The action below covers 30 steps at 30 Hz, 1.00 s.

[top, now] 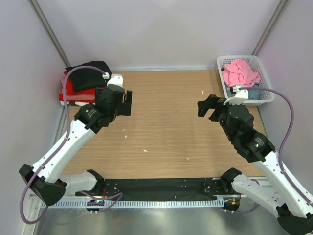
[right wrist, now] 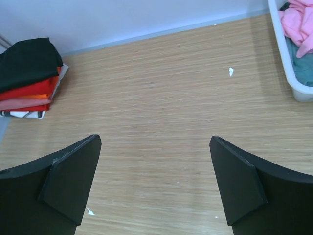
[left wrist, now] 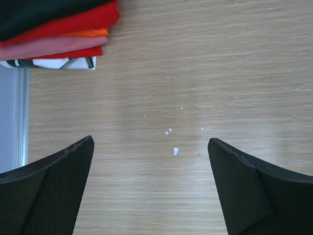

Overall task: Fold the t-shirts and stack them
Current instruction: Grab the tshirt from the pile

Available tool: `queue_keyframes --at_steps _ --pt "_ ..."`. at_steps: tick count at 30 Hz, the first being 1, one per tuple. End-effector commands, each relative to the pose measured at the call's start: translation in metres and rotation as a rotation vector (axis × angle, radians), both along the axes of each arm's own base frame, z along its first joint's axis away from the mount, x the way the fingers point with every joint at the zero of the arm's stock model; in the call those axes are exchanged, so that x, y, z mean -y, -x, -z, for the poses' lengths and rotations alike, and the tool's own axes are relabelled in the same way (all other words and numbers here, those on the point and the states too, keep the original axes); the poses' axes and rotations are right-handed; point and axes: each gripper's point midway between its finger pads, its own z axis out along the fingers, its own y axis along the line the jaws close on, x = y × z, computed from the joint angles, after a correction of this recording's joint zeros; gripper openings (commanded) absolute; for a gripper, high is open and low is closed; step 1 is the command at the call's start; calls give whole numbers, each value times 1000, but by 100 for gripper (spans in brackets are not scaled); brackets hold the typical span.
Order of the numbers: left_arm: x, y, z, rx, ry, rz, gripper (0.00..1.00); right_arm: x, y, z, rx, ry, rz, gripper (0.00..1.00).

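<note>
A folded stack of t-shirts lies at the back left corner, black on top with red, orange and pink layers under it; the left wrist view has it at the top left and the right wrist view at the far left. A crumpled bright pink t-shirt fills the white basket, with a grey-blue one beneath it. My left gripper hangs open over bare wood just right of the stack. My right gripper is open too, left of the basket, holding nothing.
The white lattice basket stands at the back right against the wall. A white-and-black patterned cloth lies under the stack. Small white scraps dot the wooden table. A black rail runs along the near edge.
</note>
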Motion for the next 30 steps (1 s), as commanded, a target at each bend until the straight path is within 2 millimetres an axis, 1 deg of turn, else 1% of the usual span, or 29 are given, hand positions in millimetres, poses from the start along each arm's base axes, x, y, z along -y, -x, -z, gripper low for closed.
queue_keyframes --at_steps 1,2,4,5,6,7,8,9,10,11,12,13,14,15,16,17,18,19,21,22,24,25,27,28,29,30 --pt "0 -1 -14 54 31 -2 100 12 -4 -18 55 22 56 100" --pt "1 -1 -14 54 32 0 100 12 -5 -22 76 16 55 100" --pt "0 0 -15 56 35 -3 100 12 -9 -23 103 63 46 100" --pt "1 0 -16 58 37 0 100 15 -15 -25 114 71 81 100" --pt "0 1 -16 59 38 2 100 34 -22 -24 113 107 202 100" --pt "0 1 -18 63 38 2 100 41 -28 -22 99 139 254 100" --pt "-1 1 -18 64 41 -1 100 46 -45 -13 38 204 306 100" --pt "-2 2 -19 69 38 -5 100 49 -55 -9 8 221 318 100" --pt "-2 2 -20 72 37 -5 100 48 -69 -1 -33 217 306 100" --pt "-3 3 -21 77 39 -6 100 53 -82 -4 -52 181 301 100" --pt "-5 3 -22 79 38 -10 100 79 -104 14 -118 163 359 100" --pt "-4 3 -23 82 43 -6 100 78 -118 10 -118 66 321 100" --pt "-4 3 -22 81 42 -4 100 90 -128 12 -131 29 339 100" --pt "-4 3 -22 81 46 -4 100 122 -145 31 -188 3 413 99" --pt "-3 3 -22 82 47 -1 100 130 -153 34 -204 -22 428 98" --pt "-3 2 -21 79 43 -3 100 141 -163 29 -211 -65 450 98" --pt "-3 3 -19 75 39 -1 100 158 -175 45 -261 -70 483 98" --pt "-3 2 -19 73 35 -3 100 165 -185 38 -263 -74 497 98" --pt "-3 1 -19 73 28 -3 100 180 -198 44 -296 -65 526 98" --pt "-3 1 -19 75 28 -4 100 195 -211 54 -328 -61 553 98" --pt "-3 1 -19 74 29 -3 100 207 -226 63 -355 -75 563 98" --pt "-4 1 -19 74 28 -4 100 221 -237 70 -373 -85 581 98" --pt "-3 1 -19 73 24 -1 100 232 -249 79 -398 -78 589 97" --pt "-4 1 -19 72 25 -1 100 236 -256 70 -384 -74 589 96" --pt "-3 1 -18 70 22 2 100 241 -264 90 -427 -66 593 96" --pt "-3 1 -19 69 25 4 100 245 -267 94 -437 -61 598 95"
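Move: The pink t-shirt lies on top in the white basket, about 35 cm ahead of my right hand, 26 cm to its right and some 27 cm below. The teal t-shirt is roughly 11 cm nearer to me than the pink one and 2 cm farther right, a little lower. From my left hand the pink shirt is around 31 cm ahead, 75 cm to the right and 23 cm down. I swing my open right hand forward and right across the table, easing off slowly and then sweeping fast, about 35 cm in all, towards the pink shirt, until it hangs over the basket's left side. Mostly midway I sink it some 9 cm, while the wrist turns about 35 degrees clockwise and tips the fingers further down. I touch nothing yet. ##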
